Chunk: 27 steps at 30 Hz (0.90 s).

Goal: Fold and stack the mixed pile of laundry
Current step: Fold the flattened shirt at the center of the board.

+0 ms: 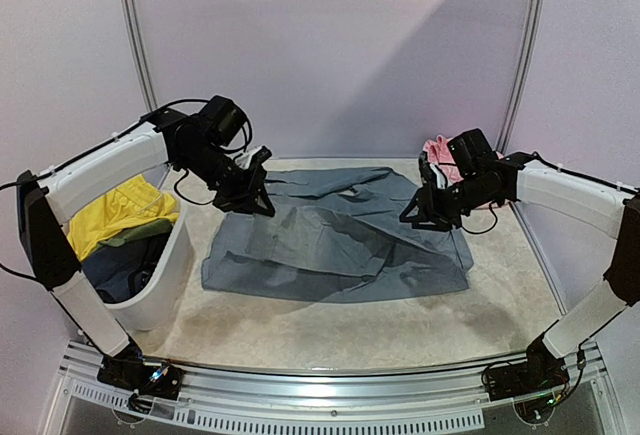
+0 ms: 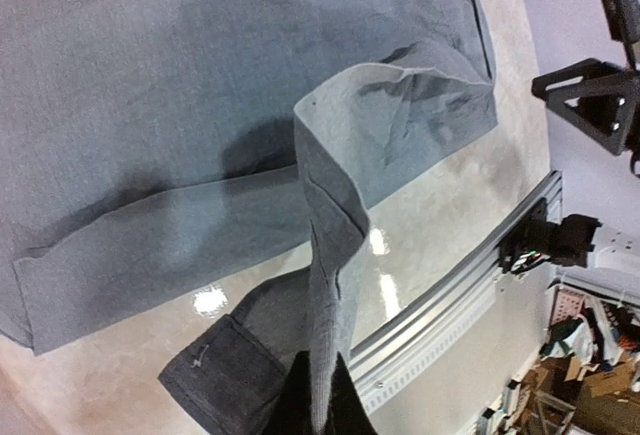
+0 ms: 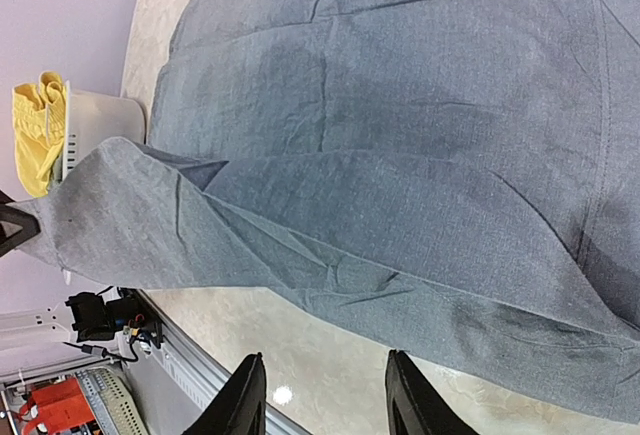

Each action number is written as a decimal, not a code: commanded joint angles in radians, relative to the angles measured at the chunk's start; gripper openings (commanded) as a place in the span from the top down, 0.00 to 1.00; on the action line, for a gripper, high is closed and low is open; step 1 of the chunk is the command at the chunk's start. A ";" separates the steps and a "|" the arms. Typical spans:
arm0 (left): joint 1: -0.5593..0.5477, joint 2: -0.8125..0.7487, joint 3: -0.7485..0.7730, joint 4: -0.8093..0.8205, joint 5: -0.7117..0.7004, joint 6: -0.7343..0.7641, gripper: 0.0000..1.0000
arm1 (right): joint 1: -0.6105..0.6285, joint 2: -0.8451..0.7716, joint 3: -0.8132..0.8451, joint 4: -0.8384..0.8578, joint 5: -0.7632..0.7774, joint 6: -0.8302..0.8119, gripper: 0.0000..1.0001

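A large grey long-sleeved shirt [image 1: 335, 240] lies spread across the middle of the table. My left gripper [image 1: 255, 190] hovers over its far left part, shut on a pinched fold of the shirt [image 2: 330, 285] that rises off the table, with a dark cuff [image 2: 220, 370] hanging beside it. My right gripper [image 1: 425, 213] hangs over the shirt's right side, open and holding nothing; in the right wrist view the right gripper [image 3: 322, 380] is above bare tabletop just off the shirt's edge [image 3: 420, 305]. Yellow shorts [image 1: 120, 210] and dark blue [image 1: 120, 270] and olive [image 1: 145, 235] items fill the tub. A pink piece [image 1: 440, 150] lies behind the right arm.
A white plastic tub [image 1: 165, 275] stands at the left edge of the table, close to the left arm. A metal rail [image 1: 330, 395] runs along the near edge. Pale walls close in the back and sides.
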 commanded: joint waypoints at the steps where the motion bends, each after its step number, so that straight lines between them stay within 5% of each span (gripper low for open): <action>1: -0.002 0.008 -0.067 -0.066 -0.089 0.181 1.00 | 0.003 0.028 0.009 0.024 0.008 0.013 0.59; 11: -0.005 -0.051 -0.302 0.112 -0.172 0.213 1.00 | 0.003 0.195 0.096 0.052 -0.009 0.017 0.59; 27: -0.002 -0.014 -0.329 0.351 -0.355 0.274 1.00 | 0.003 0.287 0.073 0.061 -0.058 -0.012 0.60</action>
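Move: The shirt's raised edge is already pinched in the left hand; its near left part, where that edge is being taken, lies about 6 cm left, 3 cm ahead and 19 cm below. The laundry basket is some 31 cm left and level, the collar roughly 25 cm ahead and 16 cm right. From the open right hand, the flap's right part lies about 6 cm ahead and 15 cm below, the pink garment some 27 cm ahead, 14 cm right. The shirt's pinched edge is lowered about 10 cm and carried some 4 cm left towards the shirt's near left part by the shut left fingers, easing back a little, then forward again as they swing steeper towards the board. The right hand, staying partly open, sinks about 7 cm towards the flap's right part, with slight forward and leftward drift. ##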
